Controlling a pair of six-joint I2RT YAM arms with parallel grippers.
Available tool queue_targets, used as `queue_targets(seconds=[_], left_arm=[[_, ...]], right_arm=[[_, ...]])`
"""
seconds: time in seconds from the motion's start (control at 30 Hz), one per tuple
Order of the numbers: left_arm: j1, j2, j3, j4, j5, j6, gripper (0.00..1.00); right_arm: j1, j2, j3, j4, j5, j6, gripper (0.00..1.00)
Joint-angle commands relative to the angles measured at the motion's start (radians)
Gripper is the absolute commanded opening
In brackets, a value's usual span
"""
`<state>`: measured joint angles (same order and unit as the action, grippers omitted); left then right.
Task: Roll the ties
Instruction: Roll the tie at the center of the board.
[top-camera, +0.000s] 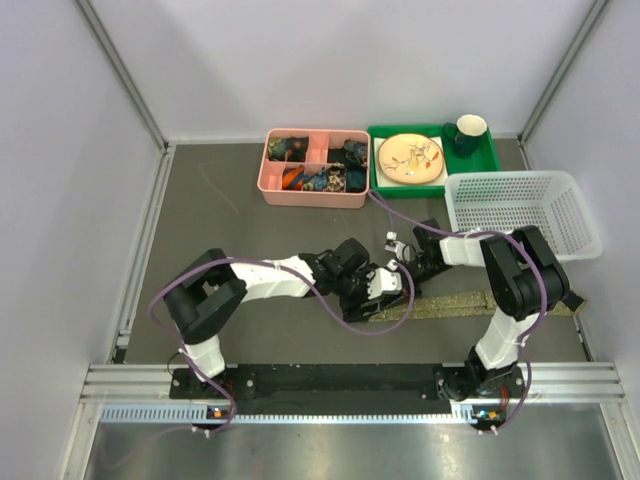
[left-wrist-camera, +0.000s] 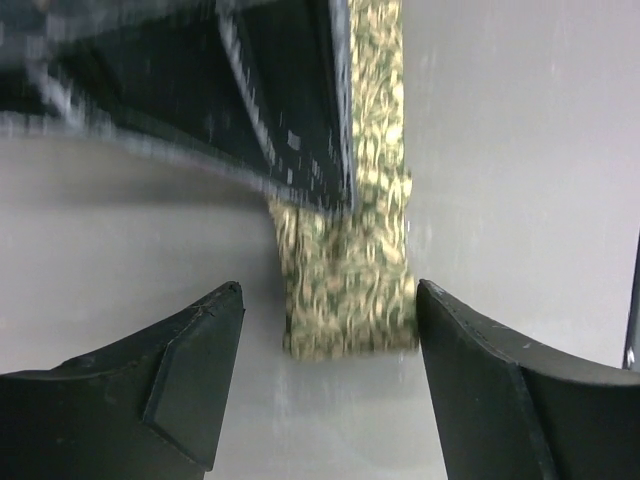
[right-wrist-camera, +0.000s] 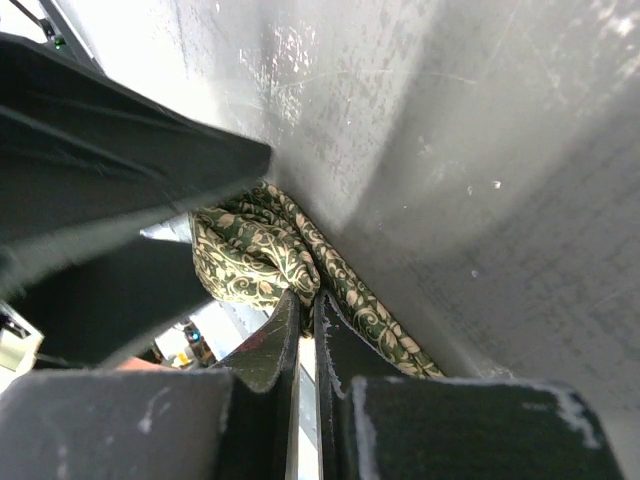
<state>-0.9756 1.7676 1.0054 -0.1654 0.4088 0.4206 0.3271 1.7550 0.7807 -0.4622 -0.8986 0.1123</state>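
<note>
The tie (top-camera: 470, 303) is a narrow olive-green strip with a pale leafy pattern, lying left to right across the table in front of the right arm. Its left end is folded into a short doubled stub (left-wrist-camera: 350, 290). My left gripper (left-wrist-camera: 330, 292) is open, and the stub lies flat between its fingers without touching them. My right gripper (right-wrist-camera: 312, 298) is shut, its tips pinching the fabric at the bunched fold (right-wrist-camera: 250, 250). In the top view both grippers, left (top-camera: 378, 288) and right (top-camera: 402, 262), meet over the tie's left end.
At the back stand a pink divided box (top-camera: 312, 198) of small items and a green tray (top-camera: 490, 160) with a plate (top-camera: 410, 158) and a dark cup (top-camera: 470, 133). A white mesh basket (top-camera: 522, 212) sits at the right, close behind the right arm.
</note>
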Motion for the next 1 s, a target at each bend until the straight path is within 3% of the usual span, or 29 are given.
queue_targets(seconds=[0.0, 0.17, 0.4, 0.6, 0.77, 0.97], left_arm=[[-0.031, 0.041, 0.056, 0.086, 0.027, -0.023, 0.74], [-0.038, 0.079, 0.078, 0.112, 0.025, -0.032, 0.64], [-0.046, 0.096, 0.064, -0.020, -0.021, 0.009, 0.24], [-0.038, 0.049, -0.011, -0.080, -0.064, 0.067, 0.19], [-0.022, 0.043, -0.021, -0.118, -0.102, 0.096, 0.16], [0.017, 0.021, -0.028, -0.161, -0.131, 0.129, 0.15]], right_arm=[[0.015, -0.029, 0.011, 0.039, 0.018, -0.013, 0.00], [0.015, -0.032, 0.006, 0.040, 0.012, -0.007, 0.00], [0.009, -0.051, 0.043, -0.025, -0.016, -0.039, 0.01], [-0.112, -0.046, 0.158, -0.249, -0.011, -0.204, 0.23], [-0.134, 0.009, 0.273, -0.450, 0.039, -0.350, 0.24], [-0.134, 0.060, 0.334, -0.522, 0.053, -0.460, 0.36]])
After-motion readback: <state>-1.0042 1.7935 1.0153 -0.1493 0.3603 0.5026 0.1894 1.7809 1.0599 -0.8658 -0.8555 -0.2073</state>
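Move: The left hand stands open around the tie's rolled end, which lies some 2 cm to its right and 1 cm below. The right hand already has that rolled end pinched, practically at its hand point. The unrolled strip runs off to the robot's right, its middle about 21 cm right of the left hand and level fore and aft. The white basket stands roughly 18 cm farther out and 29 cm right of the left hand. Rightward first, about 3 cm and slightly down, the left hand slides its open fingers farther over the tie's rolled end and closes on it, then draws back left some 2.5 cm with the tie pinched. Once the left has its grip, the right hand parts its fingers, lets go and moves away forward, up and to the right, roughly 4 cm each way. ##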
